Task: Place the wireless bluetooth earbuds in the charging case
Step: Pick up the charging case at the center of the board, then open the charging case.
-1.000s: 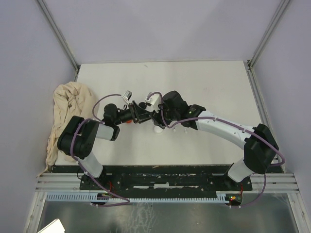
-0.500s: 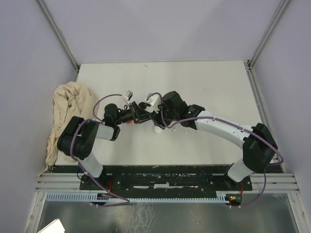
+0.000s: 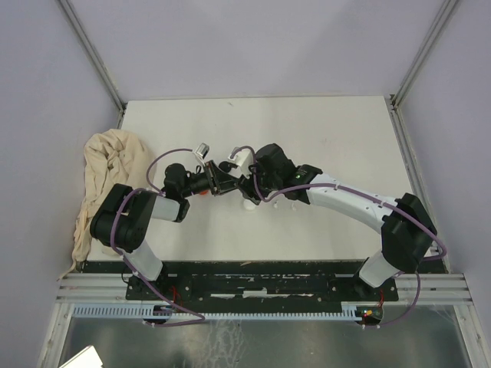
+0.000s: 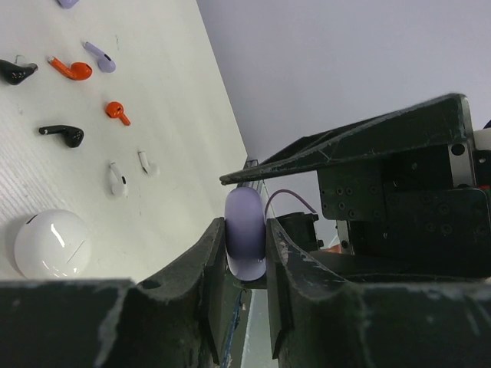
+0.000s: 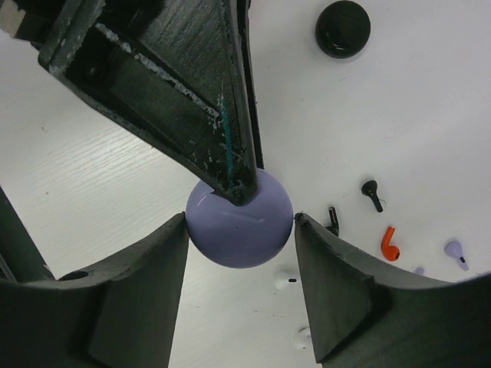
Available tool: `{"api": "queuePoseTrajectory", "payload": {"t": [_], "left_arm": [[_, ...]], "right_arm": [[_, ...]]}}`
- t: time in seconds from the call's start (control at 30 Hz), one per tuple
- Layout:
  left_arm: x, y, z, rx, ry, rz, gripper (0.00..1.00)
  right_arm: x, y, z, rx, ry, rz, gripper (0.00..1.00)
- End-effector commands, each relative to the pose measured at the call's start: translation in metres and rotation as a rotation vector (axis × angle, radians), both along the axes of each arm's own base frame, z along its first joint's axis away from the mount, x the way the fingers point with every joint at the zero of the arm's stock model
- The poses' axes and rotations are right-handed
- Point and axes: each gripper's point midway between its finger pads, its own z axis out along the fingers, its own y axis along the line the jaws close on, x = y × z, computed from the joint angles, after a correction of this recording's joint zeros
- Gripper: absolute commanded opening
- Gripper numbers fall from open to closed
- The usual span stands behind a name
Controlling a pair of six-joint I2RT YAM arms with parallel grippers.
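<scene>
A round lilac charging case [image 4: 245,234] hangs above the table, held by my left gripper. My left gripper [image 4: 245,230] is shut on its two flat faces. My right gripper [image 5: 241,222] is opening around its rim, where the lilac case [image 5: 240,218] shows as a disc. The grippers meet at mid table, left gripper [image 3: 229,182] against right gripper [image 3: 242,185]. Loose earbuds lie on the table below: black [image 4: 63,135], red [image 4: 71,70], lilac [image 4: 101,56] and white [image 4: 117,180]. None is in a gripper.
A white round case [image 4: 51,244] lies shut on the table, in the top view [image 3: 249,204] just under the right wrist. A black round case [image 5: 343,28] lies farther off. A crumpled beige cloth [image 3: 107,176] covers the table's left edge.
My left gripper's jaws have closed onto the lilac case. The right gripper has begun to let go, and both arms have barely moved.
</scene>
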Motion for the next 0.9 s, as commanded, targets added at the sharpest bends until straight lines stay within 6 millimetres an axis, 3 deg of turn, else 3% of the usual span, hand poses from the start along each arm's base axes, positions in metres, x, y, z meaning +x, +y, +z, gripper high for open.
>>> {"api": "queuePoseTrajectory", "payload": {"t": [0.0, 0.17, 0.4, 0.53, 0.87], "left_arm": [[0.001, -0.005, 0.023, -0.012, -0.128, -0.027, 0.03], [0.011, -0.004, 0.019, -0.001, -0.116, 0.018, 0.03], [0.025, 0.002, 0.014, 0.005, -0.096, 0.103, 0.03], [0.027, 0.004, 0.014, 0.001, -0.084, 0.129, 0.03], [0.026, 0.006, 0.023, -0.032, -0.083, 0.149, 0.03]], "right_arm": [[0.015, 0.009, 0.027, 0.066, -0.049, -0.031, 0.75], [0.022, 0.001, 0.048, 0.129, -0.074, -0.112, 0.87], [0.038, -0.035, 0.08, 0.231, -0.069, -0.364, 0.99], [0.04, -0.046, 0.077, 0.241, -0.043, -0.446, 1.0], [0.044, -0.039, 0.045, 0.207, 0.008, -0.454, 1.0]]}}
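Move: The purple charging case sits between both grippers, with its middle about 1 cm to the right of the left hand point and 1 cm to the left of the right one. Seen from the right hand, some 13 cm lower on the table, the white case lies about 5 cm back and 2 cm right, the black case 6 cm ahead and 6 cm left, the nearest black earbud 7 cm right and level, and the nearer purple earbud 13 cm right and 3 cm ahead. Opening wide first, the right hand lets go of the purple case, then backs off upward, to the right and forward, roughly 6 cm up before sinking back a little, turning clockwise some 25 degrees towards the earbuds' side. The left hand keeps its pinch on the case and eases it about 2.5 cm forward with a slight counter-clockwise turn. ##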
